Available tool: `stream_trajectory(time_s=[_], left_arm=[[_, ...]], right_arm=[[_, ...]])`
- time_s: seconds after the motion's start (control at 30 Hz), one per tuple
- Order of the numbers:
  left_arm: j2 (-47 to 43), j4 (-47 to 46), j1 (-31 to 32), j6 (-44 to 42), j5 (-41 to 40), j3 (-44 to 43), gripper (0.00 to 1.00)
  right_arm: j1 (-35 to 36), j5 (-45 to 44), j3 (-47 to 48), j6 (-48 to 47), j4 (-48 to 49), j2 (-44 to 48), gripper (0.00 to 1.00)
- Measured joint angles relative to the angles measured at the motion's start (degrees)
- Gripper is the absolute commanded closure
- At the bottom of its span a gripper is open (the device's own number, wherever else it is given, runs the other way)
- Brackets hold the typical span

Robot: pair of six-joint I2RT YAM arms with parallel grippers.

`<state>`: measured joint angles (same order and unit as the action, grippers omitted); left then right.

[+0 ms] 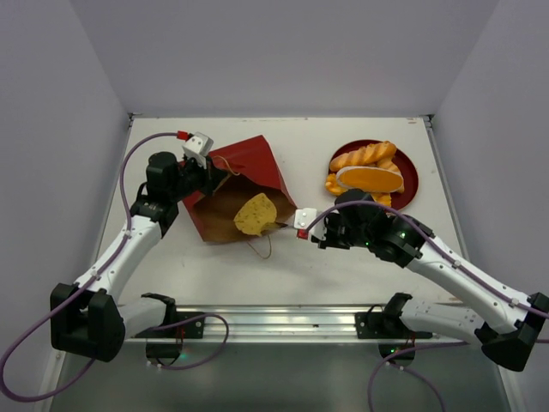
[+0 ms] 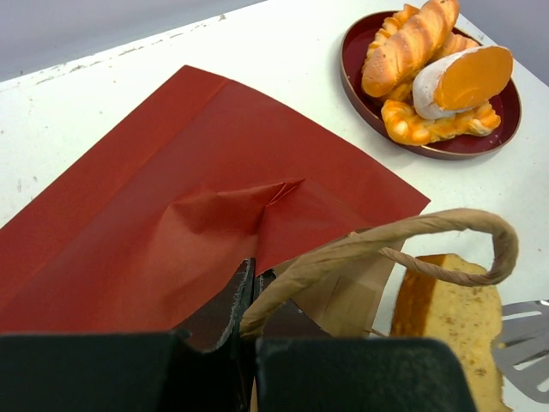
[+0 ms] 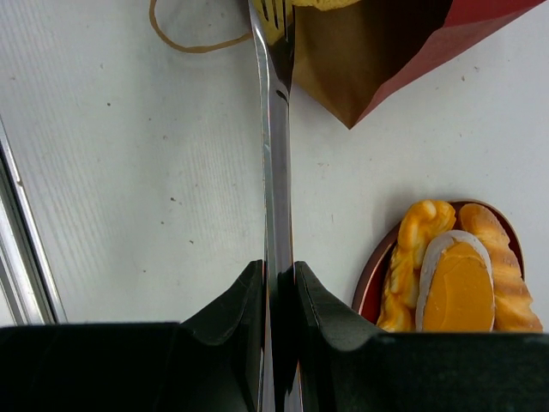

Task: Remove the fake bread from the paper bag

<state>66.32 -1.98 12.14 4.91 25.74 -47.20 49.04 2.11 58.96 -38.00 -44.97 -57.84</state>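
Observation:
The red paper bag (image 1: 249,167) lies on its side, its brown inside (image 3: 360,60) open toward the arms. A yellow-tan piece of fake bread (image 1: 256,215) sits in its mouth and shows up close in the left wrist view (image 2: 446,326). My left gripper (image 2: 251,275) is shut on the bag's upper rim, beside a tan loop handle (image 2: 386,245). My right gripper (image 3: 279,270) is shut on metal tongs (image 3: 274,129), whose tips hold the bread at the bag's mouth. More glossy orange fake bread (image 1: 369,167) is piled on a red plate (image 1: 410,184).
The bag's other loop handle (image 1: 262,249) lies on the table in front of the bag. The red plate stands at the back right, right of the bag. A metal rail (image 1: 283,322) runs along the near edge between the arm bases. Grey walls close in the table.

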Motion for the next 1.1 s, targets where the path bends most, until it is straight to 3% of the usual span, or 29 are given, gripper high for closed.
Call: stream_trajectory(time_s=[0.57,1.1], left_arm=[[1.66,0.00,-0.02,-0.02,-3.32,0.17,1.00],[0.76,0.20,-0.02,-0.07,-3.48,0.20,1.00]], right_arm=[[-7.96,1.81,-1.60,-0.59,-2.05,10.64,1.00],[-27.89,-1.40,-2.12,2.54,-0.63,9.25,1.00]])
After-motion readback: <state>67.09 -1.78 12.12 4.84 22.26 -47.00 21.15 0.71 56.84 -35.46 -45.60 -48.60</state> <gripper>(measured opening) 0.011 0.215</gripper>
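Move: Plate piled with bread, the goal for the slice in the tongs, has its middle some 21 cm ahead of the right hand, 14 cm to its right and 18 cm below. On it the orange-faced loaf lies about 18 cm ahead and 14 cm right, the braided bread 15 cm ahead and 9 cm right. The open bag's middle is roughly 14 cm ahead and 21 cm left. From the left hand the plate is about 6 cm ahead and 37 cm right. Carrying the slice away from the bag's mouth towards the plate, the right hand rises about 3 cm as it eases right, then swings right and forward, some 13 cm right and 5 cm forward overall, gathering speed and sinking slightly at the end. It turns roughly 30 degrees clockwise, keeping its grip on the tongs; the left fingers stay shut on the bag. ##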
